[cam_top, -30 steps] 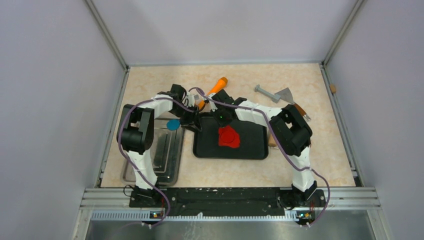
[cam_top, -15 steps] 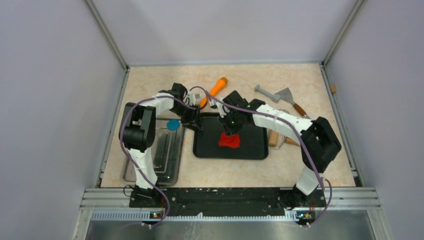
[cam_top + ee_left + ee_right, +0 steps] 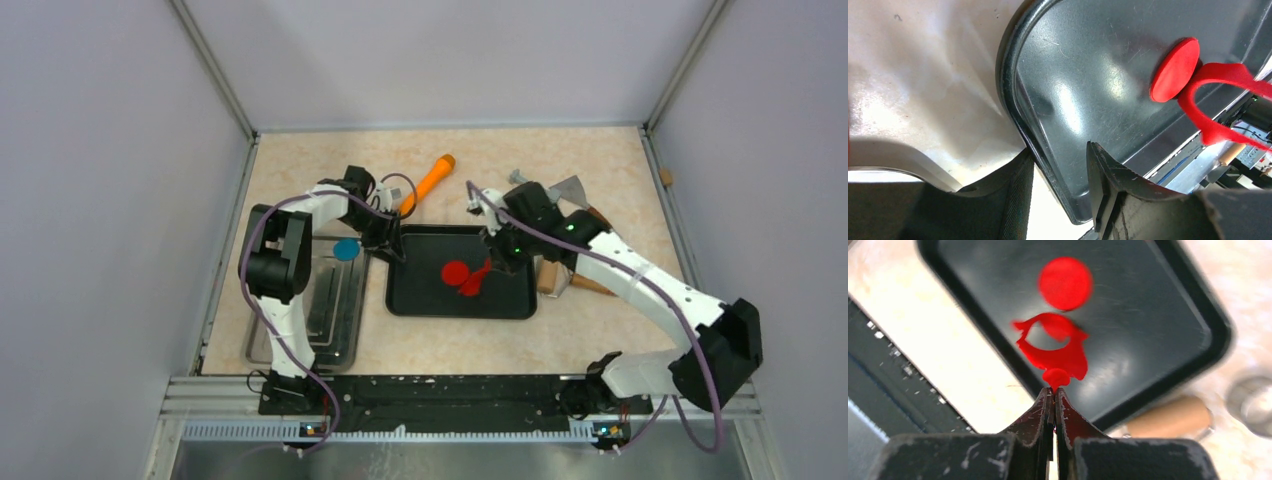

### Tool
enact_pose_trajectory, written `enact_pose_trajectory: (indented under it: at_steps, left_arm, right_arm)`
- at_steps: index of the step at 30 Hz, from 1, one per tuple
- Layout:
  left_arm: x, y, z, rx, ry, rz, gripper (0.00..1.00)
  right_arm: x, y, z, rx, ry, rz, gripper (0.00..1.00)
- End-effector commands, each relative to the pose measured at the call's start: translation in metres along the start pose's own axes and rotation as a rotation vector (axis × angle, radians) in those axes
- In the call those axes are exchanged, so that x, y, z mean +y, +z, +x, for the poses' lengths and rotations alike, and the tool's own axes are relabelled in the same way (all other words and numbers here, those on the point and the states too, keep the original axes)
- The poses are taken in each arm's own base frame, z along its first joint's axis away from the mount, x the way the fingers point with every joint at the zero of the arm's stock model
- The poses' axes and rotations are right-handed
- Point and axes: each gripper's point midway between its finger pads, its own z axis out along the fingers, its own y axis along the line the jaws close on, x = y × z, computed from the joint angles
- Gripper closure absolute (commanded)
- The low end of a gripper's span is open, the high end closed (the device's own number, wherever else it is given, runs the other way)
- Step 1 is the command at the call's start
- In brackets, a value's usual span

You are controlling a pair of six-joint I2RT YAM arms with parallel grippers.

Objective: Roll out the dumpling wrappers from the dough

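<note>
A round red dough disc (image 3: 455, 272) (image 3: 1065, 283) (image 3: 1175, 70) lies flat on the black tray (image 3: 420, 300). A ragged ring-shaped dough scrap (image 3: 1053, 347) (image 3: 478, 280) (image 3: 1220, 82) hangs just to its right, lifted off the tray floor. My right gripper (image 3: 1054, 389) (image 3: 495, 262) is shut on one end of the scrap, over the tray's right half. My left gripper (image 3: 1058, 150) (image 3: 388, 243) sits at the tray's far left corner. One finger is outside the rim and one inside, and they stand open, not gripping the tray (image 3: 1073, 75).
An orange rolling pin (image 3: 428, 180) lies behind the tray. A blue disc (image 3: 346, 249) rests by a metal tray (image 3: 335, 310) on the left. A scraper (image 3: 575, 192) and grey tool (image 3: 530, 185) lie at the back right. A wooden handle (image 3: 548, 277) (image 3: 1168, 417) borders the tray's right edge.
My right arm swung out to the right and peeled the scrap away from the sheet, leaving a round disc on the tray. The left arm stayed on the tray corner.
</note>
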Motion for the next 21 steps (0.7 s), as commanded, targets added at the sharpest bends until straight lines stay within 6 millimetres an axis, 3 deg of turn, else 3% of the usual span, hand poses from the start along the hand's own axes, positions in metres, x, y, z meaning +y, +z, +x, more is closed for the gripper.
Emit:
enact_pose_trajectory:
  at_steps: [1,4,7,9,11,14,21]
  left_arm:
    - [-0.006,-0.016,-0.011,-0.041,0.078,-0.023,0.53]
    - [-0.009,-0.021,-0.011,-0.052,0.096,-0.028,0.53]
    - [-0.012,-0.026,-0.009,-0.062,0.108,-0.025,0.52]
    - [-0.018,-0.03,-0.008,-0.067,0.114,-0.006,0.52]
    - [-0.028,-0.035,-0.008,-0.081,0.128,0.033,0.52]
    - [-0.042,-0.044,-0.009,-0.104,0.149,0.079,0.51]
    - [-0.07,-0.067,-0.015,-0.183,0.214,0.145,0.5]
  right_arm:
    - [-0.057,-0.021,0.011,-0.015,0.091,0.15,1.0]
    - [-0.08,-0.025,0.008,-0.043,0.137,0.205,1.0]
    - [-0.081,-0.022,-0.002,-0.082,0.134,0.191,1.0]
    - [-0.074,-0.015,-0.009,-0.096,0.136,0.137,0.85]
    - [-0.06,-0.005,-0.015,-0.092,0.141,0.023,0.55]
    - [-0.058,0.001,-0.028,-0.116,0.214,-0.039,0.36]
    - [-0.069,-0.001,-0.041,-0.127,0.357,-0.154,0.28]
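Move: The right hand, shut on the red dough scrap, is about 13 cm above the tray; the tray's right end, where the scrap goes, is about 7 cm ahead and 5 right. The cut wrapper is 8 ahead and 7 left, the rolling pin head 7 ahead and 11 right, the metal cutter 15 ahead and 13 right. From the left hand, the tray's right end lies some 24 cm right, 3 back and 2 below. Right hand swings scrap 7 cm right and forward, opens, drifting left and down; left hand rises 6 cm. ##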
